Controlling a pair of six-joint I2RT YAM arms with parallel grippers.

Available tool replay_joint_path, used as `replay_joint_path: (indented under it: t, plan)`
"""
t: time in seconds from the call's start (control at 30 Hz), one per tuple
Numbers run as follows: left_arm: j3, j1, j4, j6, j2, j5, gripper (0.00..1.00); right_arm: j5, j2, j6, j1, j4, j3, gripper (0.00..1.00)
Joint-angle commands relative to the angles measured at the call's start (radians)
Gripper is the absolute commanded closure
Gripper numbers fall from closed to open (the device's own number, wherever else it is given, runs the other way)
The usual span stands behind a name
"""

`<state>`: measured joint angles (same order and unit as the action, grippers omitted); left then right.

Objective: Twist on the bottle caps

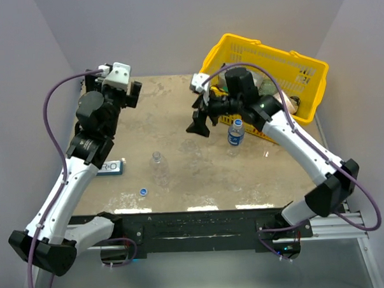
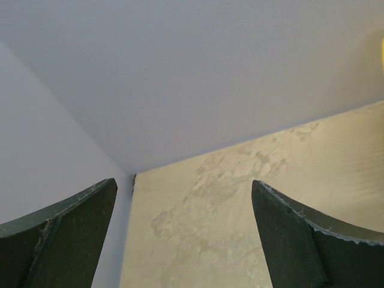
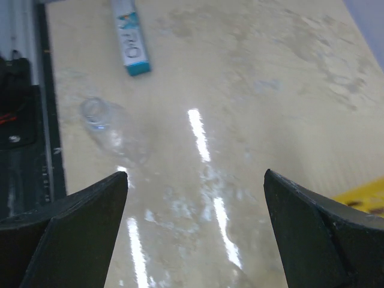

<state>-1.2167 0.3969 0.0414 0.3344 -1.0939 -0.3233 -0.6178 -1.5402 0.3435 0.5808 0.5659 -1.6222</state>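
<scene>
A labelled bottle (image 1: 235,134) stands upright in front of the yellow basket, with a blue cap (image 1: 237,123) on its neck. An unlabelled clear bottle (image 1: 158,165) (image 3: 99,117) stands uncapped near the table's middle. A loose blue cap (image 1: 144,191) lies on the table in front of it. My right gripper (image 1: 199,127) (image 3: 195,180) hangs open just left of the labelled bottle, with nothing between its fingers. Far back on the left, my left gripper (image 1: 136,93) (image 2: 183,186) is raised and open, empty, facing the table's back corner.
A yellow basket (image 1: 303,66) holding cans and other items stands at the back right; its edge (image 3: 366,201) shows in the right wrist view. A blue-and-white packet (image 1: 110,167) (image 3: 130,36) lies at the left beside the left arm. Walls close the back and both sides.
</scene>
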Motion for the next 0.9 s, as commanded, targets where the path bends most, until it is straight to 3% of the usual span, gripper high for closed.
replay_joint_path:
  t: [0.0,0.23,0.47,0.57,0.67,0.8,0.87]
  plan:
    - [0.045,-0.131,0.080,-0.125,0.051,-0.005,0.00,-0.129,0.075,-0.037,0.163,-0.261,0.177,0.01]
    - [0.066,-0.424,0.236,-0.357,0.054,0.165,0.00,-0.112,-0.087,-0.170,0.255,-0.437,0.159,0.02]
    - [0.109,-0.446,0.229,-0.382,0.115,0.190,0.00,-0.103,-0.190,-0.138,0.307,-0.388,0.105,0.05]
    - [0.114,-0.449,0.242,-0.400,0.123,0.207,0.00,-0.114,-0.219,-0.153,0.313,-0.396,0.097,0.14]
    - [0.126,-0.451,0.247,-0.402,0.123,0.237,0.00,-0.114,-0.235,-0.158,0.317,-0.400,0.088,0.33]
    - [0.146,-0.451,0.238,-0.385,0.121,0.317,0.00,-0.077,-0.236,-0.143,0.320,-0.399,0.091,0.67]
    - [0.157,-0.451,0.227,-0.361,0.121,0.407,0.00,-0.045,-0.227,-0.133,0.321,-0.393,0.091,0.76]
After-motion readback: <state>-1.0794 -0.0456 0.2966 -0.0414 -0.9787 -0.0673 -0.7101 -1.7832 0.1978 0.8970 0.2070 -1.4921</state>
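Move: The right hand, open, goes for the last clear bottle, its middle about 14 cm to its left, 9 cm back and 17 cm below. The loose blue cap lies some 7 cm left and 3 cm back of that bottle. The bottle just set down stands about 6 cm ahead and 7 cm right of the hand, and the labelled bottle 2 cm ahead and 15 cm right. From the left hand the clear bottle lies roughly 15 cm back, 11 cm right and 26 cm below. Back and left first, then left and down, the right hand swings away from the two finished bottles to the clear one, about 14 cm left in all, turning some 20 degrees counter-clockwise. It slows there and its wide-open fingers close around the bottle's neck end and pinch it. The empty left hand swings left and sinks, still open. ##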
